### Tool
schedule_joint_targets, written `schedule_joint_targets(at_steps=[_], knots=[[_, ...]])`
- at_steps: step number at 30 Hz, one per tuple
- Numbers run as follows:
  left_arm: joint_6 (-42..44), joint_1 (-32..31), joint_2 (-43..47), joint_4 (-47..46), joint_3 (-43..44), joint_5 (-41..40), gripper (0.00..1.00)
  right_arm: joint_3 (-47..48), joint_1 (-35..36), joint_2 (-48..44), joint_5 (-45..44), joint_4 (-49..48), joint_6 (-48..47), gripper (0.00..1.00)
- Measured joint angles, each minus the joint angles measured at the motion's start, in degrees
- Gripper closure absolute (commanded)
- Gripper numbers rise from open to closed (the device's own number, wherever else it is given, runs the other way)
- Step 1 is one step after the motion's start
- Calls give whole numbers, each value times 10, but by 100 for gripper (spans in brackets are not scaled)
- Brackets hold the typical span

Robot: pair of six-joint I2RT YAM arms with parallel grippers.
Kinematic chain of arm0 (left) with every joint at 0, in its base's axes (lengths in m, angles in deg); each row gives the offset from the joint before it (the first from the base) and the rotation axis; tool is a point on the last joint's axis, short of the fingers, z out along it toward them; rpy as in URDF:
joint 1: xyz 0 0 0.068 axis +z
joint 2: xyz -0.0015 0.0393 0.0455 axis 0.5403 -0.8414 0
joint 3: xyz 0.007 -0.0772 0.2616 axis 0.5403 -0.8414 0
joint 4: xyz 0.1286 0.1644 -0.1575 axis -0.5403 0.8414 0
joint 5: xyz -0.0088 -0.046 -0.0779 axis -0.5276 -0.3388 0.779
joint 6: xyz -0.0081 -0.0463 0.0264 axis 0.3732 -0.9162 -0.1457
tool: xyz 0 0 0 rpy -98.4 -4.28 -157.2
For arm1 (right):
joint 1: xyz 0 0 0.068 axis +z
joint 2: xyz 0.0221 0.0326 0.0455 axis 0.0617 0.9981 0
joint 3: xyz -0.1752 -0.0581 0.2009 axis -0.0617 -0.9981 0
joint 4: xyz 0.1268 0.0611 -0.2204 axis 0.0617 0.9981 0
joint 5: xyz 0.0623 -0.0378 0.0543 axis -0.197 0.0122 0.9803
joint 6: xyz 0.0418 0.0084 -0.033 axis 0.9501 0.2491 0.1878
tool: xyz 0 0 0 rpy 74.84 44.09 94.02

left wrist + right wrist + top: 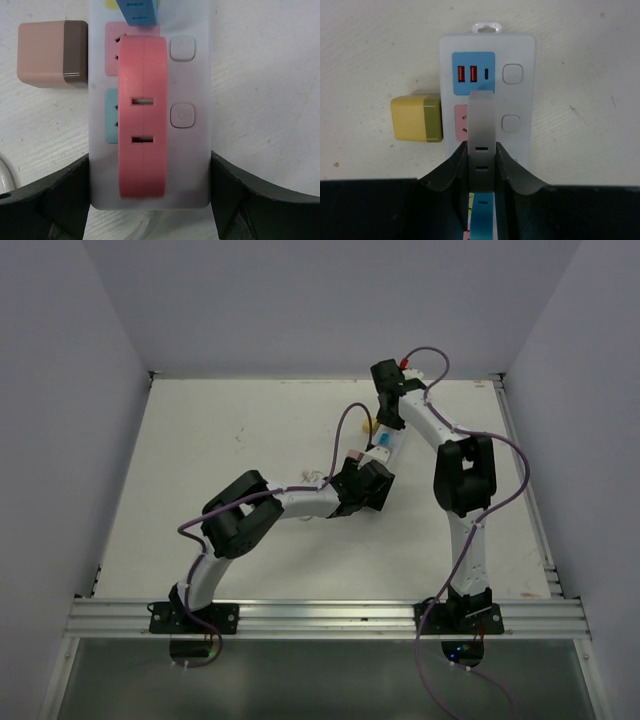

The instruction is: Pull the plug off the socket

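The socket, a white power strip (385, 448), lies on the table between my two grippers. My left gripper (150, 165) is shut on the sides of the strip's cord end (195, 155). A pink plug (142, 125) sits in the strip just ahead of it, and a blue plug (139, 11) sits farther along. My right gripper (481, 152) is shut on a pale grey plug (481, 115) that stands over a pink outlet face. The strip's far end (520, 55) has a blue USB face. The blue plug (482, 215) shows under the fingers.
A yellow cube adapter (416, 118) and a pink-and-brown cube adapter (50, 54) lie against the strip's side. The strip's white cord (4, 175) loops near the left gripper. Grey walls enclose the table, and a metal rail (320, 618) runs along its near edge.
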Motion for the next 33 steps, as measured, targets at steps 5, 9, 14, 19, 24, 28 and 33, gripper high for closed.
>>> schedule_joint_targets(at_steps=[5, 9, 14, 19, 24, 28, 33], knots=[[2, 0, 0, 0, 0, 2, 100, 0, 4, 0, -10, 1, -5, 100], [2, 0, 1, 1, 0, 3, 100, -14, 4, -6, -11, -10, -4, 100], [2, 0, 1, 2, 0, 3, 100, -17, 6, -9, -15, -11, -1, 100], [3, -1, 1, 3, 0, 5, 100, -9, 8, -7, -23, 0, 4, 100], [2, -1, 1, 5, 1, 6, 100, 62, 9, 5, -15, 67, 7, 100], [5, -1, -1, 5, 5, 9, 100, 135, 8, 9, 17, 101, 13, 100], [6, -1, -3, 6, 7, 10, 100, 158, 2, 9, 38, 106, 16, 100]])
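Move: The right hand has the white plug pinched, its middle about 1 cm below the hand point and still in the power strip, whose middle lies some 6 cm back, 3 cm left and 6 cm down. The yellow box stands about 2 cm ahead and 4 cm left, 7 cm down; the blue plug 5 cm back, 2 cm left and 3 cm down. From the left hand, clamped on the strip's near end, the white plug is about 14 cm ahead, 5 cm right and 4 cm up. Still pinching the white plug, the right hand stays almost in place at first, then pulls it quickly up out of the socket, about 7 cm, veering some 2 cm left over the yellow box's side, with only a slight tilt. The left hand keeps its grip on both sides of the strip's near end and holds against the pull. ##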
